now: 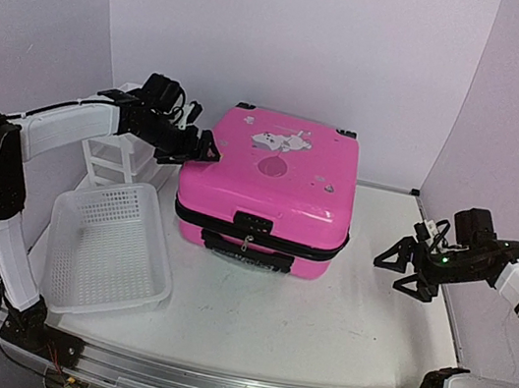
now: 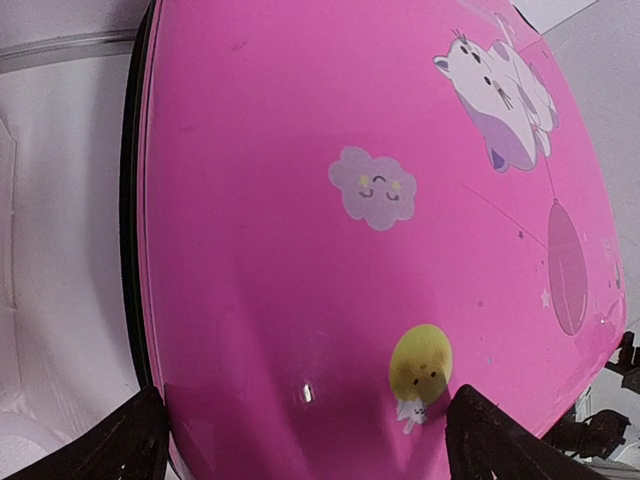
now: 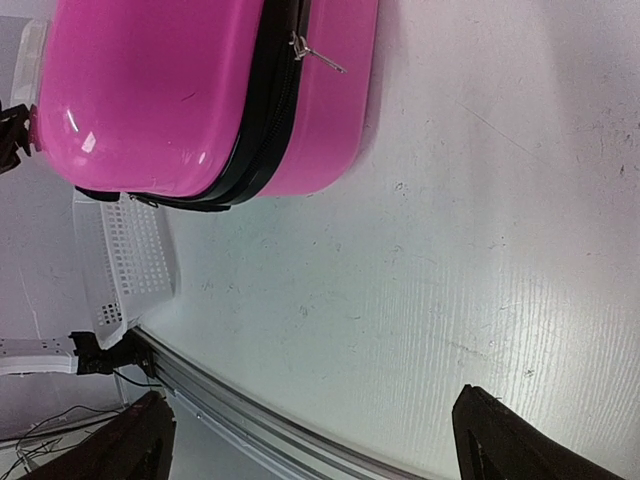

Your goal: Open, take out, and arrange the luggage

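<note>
The luggage (image 1: 272, 181), a bright-pink hard-shell suitcase with cartoon stickers, lies flat and zipped shut in the middle of the table. My left gripper (image 1: 209, 149) hovers open at the lid's left edge. In the left wrist view the pink lid (image 2: 330, 250) fills the frame and the left gripper (image 2: 305, 432) has its dark fingertips (image 2: 135, 440) spread wide over it, holding nothing. My right gripper (image 1: 400, 270) hangs open over bare table to the suitcase's right. The right wrist view shows the suitcase (image 3: 160, 90) and a zipper pull (image 3: 318, 57) far from the right gripper (image 3: 315, 432).
A white mesh basket (image 1: 111, 249) sits left of the suitcase, close to its front-left corner. A white drawer organizer (image 1: 112, 154) stands behind it, under the left arm. An aluminium rail (image 1: 208, 385) runs along the near table edge. White walls enclose the back and sides.
</note>
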Controlling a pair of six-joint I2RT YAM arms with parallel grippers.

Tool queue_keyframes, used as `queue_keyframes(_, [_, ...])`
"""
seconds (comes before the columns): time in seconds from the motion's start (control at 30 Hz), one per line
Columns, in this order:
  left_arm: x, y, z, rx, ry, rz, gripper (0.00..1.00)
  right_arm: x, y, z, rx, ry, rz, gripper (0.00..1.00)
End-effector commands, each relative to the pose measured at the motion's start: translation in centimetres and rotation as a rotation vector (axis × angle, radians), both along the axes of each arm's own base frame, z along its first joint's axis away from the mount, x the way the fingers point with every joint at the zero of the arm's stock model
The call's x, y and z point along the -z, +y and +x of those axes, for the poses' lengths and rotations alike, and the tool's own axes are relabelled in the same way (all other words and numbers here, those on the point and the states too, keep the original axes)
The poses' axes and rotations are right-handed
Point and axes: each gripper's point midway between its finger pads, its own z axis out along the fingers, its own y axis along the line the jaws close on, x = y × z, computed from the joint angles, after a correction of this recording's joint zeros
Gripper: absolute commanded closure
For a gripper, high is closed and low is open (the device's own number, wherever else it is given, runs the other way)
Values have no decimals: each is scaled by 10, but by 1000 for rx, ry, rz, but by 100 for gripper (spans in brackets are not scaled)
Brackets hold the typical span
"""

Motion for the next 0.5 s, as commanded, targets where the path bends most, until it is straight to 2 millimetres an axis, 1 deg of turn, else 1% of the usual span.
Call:
queue_keyframes(0.0, [-22,-91,-30,258,5,-160,5,-17,2,7,-6,-56,6,2])
queue_keyframes(0.03, [-28,-104,-34,286,-3,-171,5,-17,1,7,-3,-57,3,2])
queue_keyframes(0.13, [-28,-136,-47,346,13,-192,6,-16,0,6,4,-56,-1,2])
queue_keyframes(0.23, [-32,-158,-63,403,20,-217,6,-17,-1,4,10,-57,-1,2])
queue_keyframes(0.3, [-37,-164,-73,431,12,-225,7,-16,-1,3,14,-58,-6,2])
queue_keyframes(0.47, [-61,-156,-92,470,-24,-256,6,-10,-6,3,31,-56,-37,2])
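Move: The pink suitcase fills the space to the left hand's right: its middle lies roughly 17 cm right, 4 cm ahead and 11 cm below, with the open fingers already at its left side towards the front. The white basket is about 20 cm left, 13 cm back and 18 cm below; the white drawer shelf about 24 cm left and 10 cm ahead, some 10 cm lower. From the right hand the suitcase's middle is about 29 cm left, 22 cm ahead, slightly lower. With a finger still against the suitcase's left side near the front corner, the left hand pushes it along the table to the right, about 14 cm at one level, then also draws back some 6 cm towards the front corner. The wrist swings roughly 20 degrees clockwise on the way, and the fingers stay open without gripping. ##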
